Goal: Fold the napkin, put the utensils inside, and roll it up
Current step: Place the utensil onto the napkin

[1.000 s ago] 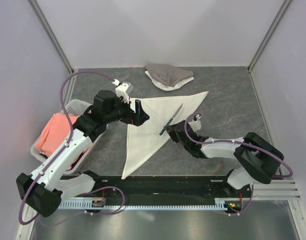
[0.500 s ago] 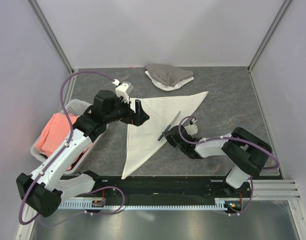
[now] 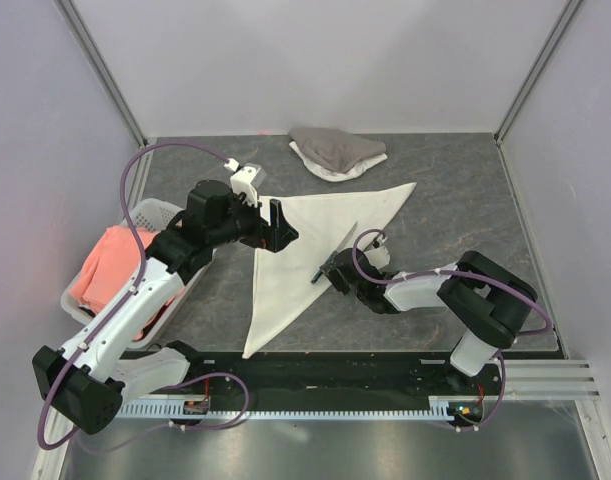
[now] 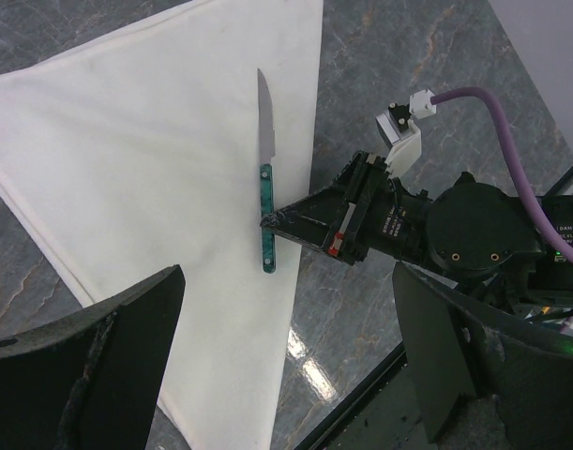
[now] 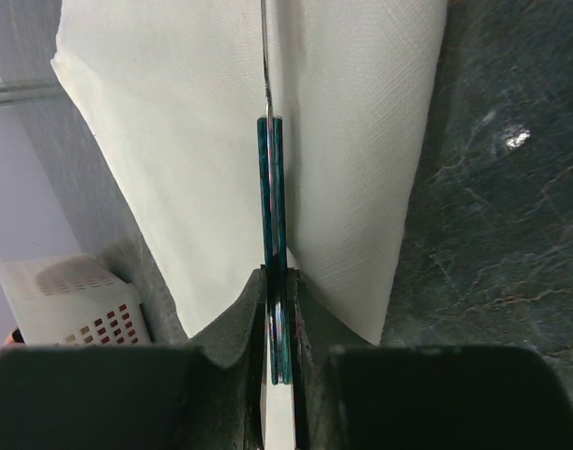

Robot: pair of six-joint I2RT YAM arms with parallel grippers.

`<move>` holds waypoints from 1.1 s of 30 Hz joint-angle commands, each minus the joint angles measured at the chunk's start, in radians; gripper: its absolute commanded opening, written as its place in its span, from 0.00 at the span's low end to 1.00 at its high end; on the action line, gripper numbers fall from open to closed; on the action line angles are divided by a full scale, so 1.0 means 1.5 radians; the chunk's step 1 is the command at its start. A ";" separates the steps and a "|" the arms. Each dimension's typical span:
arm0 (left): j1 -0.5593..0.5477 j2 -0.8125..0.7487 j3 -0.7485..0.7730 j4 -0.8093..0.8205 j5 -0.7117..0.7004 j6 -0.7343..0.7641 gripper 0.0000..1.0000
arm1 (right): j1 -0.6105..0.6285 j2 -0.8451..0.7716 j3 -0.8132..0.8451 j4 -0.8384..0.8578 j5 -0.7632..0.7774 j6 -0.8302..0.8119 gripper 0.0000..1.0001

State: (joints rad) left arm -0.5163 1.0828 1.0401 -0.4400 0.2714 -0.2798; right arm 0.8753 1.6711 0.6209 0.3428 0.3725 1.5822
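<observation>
The cream-white napkin (image 3: 305,245) lies folded into a triangle on the grey table; it also shows in the left wrist view (image 4: 155,206) and the right wrist view (image 5: 173,141). My right gripper (image 3: 328,274) is shut on the dark teal handle of a knife (image 3: 335,252), holding it over the napkin's right edge. The knife shows in the left wrist view (image 4: 264,178) and between my right fingers (image 5: 275,253). My left gripper (image 3: 278,226) is open and empty above the napkin's upper left part.
A grey-and-white cloth heap (image 3: 335,152) lies at the back. A white basket (image 3: 157,213) with a salmon-pink cloth (image 3: 107,262) stands at the left. The black rail (image 3: 335,372) runs along the near edge.
My right gripper has moved down with the knife, over the napkin's right edge. The left arm has not moved.
</observation>
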 commanded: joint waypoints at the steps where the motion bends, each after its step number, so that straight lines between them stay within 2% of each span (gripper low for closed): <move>1: 0.004 -0.014 -0.003 0.020 0.008 0.005 1.00 | 0.004 -0.021 0.020 -0.039 -0.001 -0.002 0.16; 3: 0.004 -0.014 -0.004 0.021 0.008 0.003 1.00 | 0.004 -0.025 0.022 -0.045 -0.001 -0.008 0.23; 8: 0.004 -0.012 -0.004 0.020 0.007 0.005 1.00 | 0.003 -0.036 0.037 -0.056 0.000 -0.035 0.31; 14: 0.004 -0.012 -0.005 0.020 0.003 0.006 1.00 | 0.006 -0.081 0.051 -0.091 0.010 -0.068 0.49; 23: 0.004 -0.006 -0.005 0.021 0.000 0.008 1.00 | -0.006 -0.223 0.025 -0.172 0.094 -0.135 0.60; 25: 0.004 -0.004 -0.005 0.021 0.000 0.008 1.00 | -0.051 -0.243 0.015 -0.172 0.081 -0.178 0.62; 30: 0.004 0.002 -0.006 0.021 0.004 0.009 1.00 | -0.237 -0.253 0.022 -0.175 -0.093 -0.290 0.63; 31: 0.004 0.004 -0.006 0.021 0.003 0.010 1.00 | -0.285 -0.252 0.032 -0.179 -0.109 -0.335 0.63; 33: 0.004 0.005 -0.006 0.020 0.000 0.012 1.00 | -0.329 -0.241 0.047 -0.190 -0.144 -0.374 0.63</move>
State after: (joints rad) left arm -0.5163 1.0866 1.0397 -0.4400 0.2707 -0.2798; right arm 0.5014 1.3048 0.6548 0.0937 0.3016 1.2121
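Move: Just in the right fingers is the knife, gripped by its handle close over the napkin, its middle some 4 cm ahead and 2 cm to the right of the hand. The napkin's middle lies about 6 cm ahead, 4 cm left and 2 cm below; its far right corner is roughly 24 cm ahead and 21 cm right. For the left hand, the knife is about 6 cm ahead, 13 cm right and 23 cm below. Opening its fingers to a bit over half, the right hand lets go of the knife handle close to where it is, sinking barely half a centimetre. It then rises straight up about 8 cm and sweeps right, some 10 cm, and about 6 cm forward, away from the knife towards the napkin's far right corner, fingers tipping up roughly 10 degrees. ##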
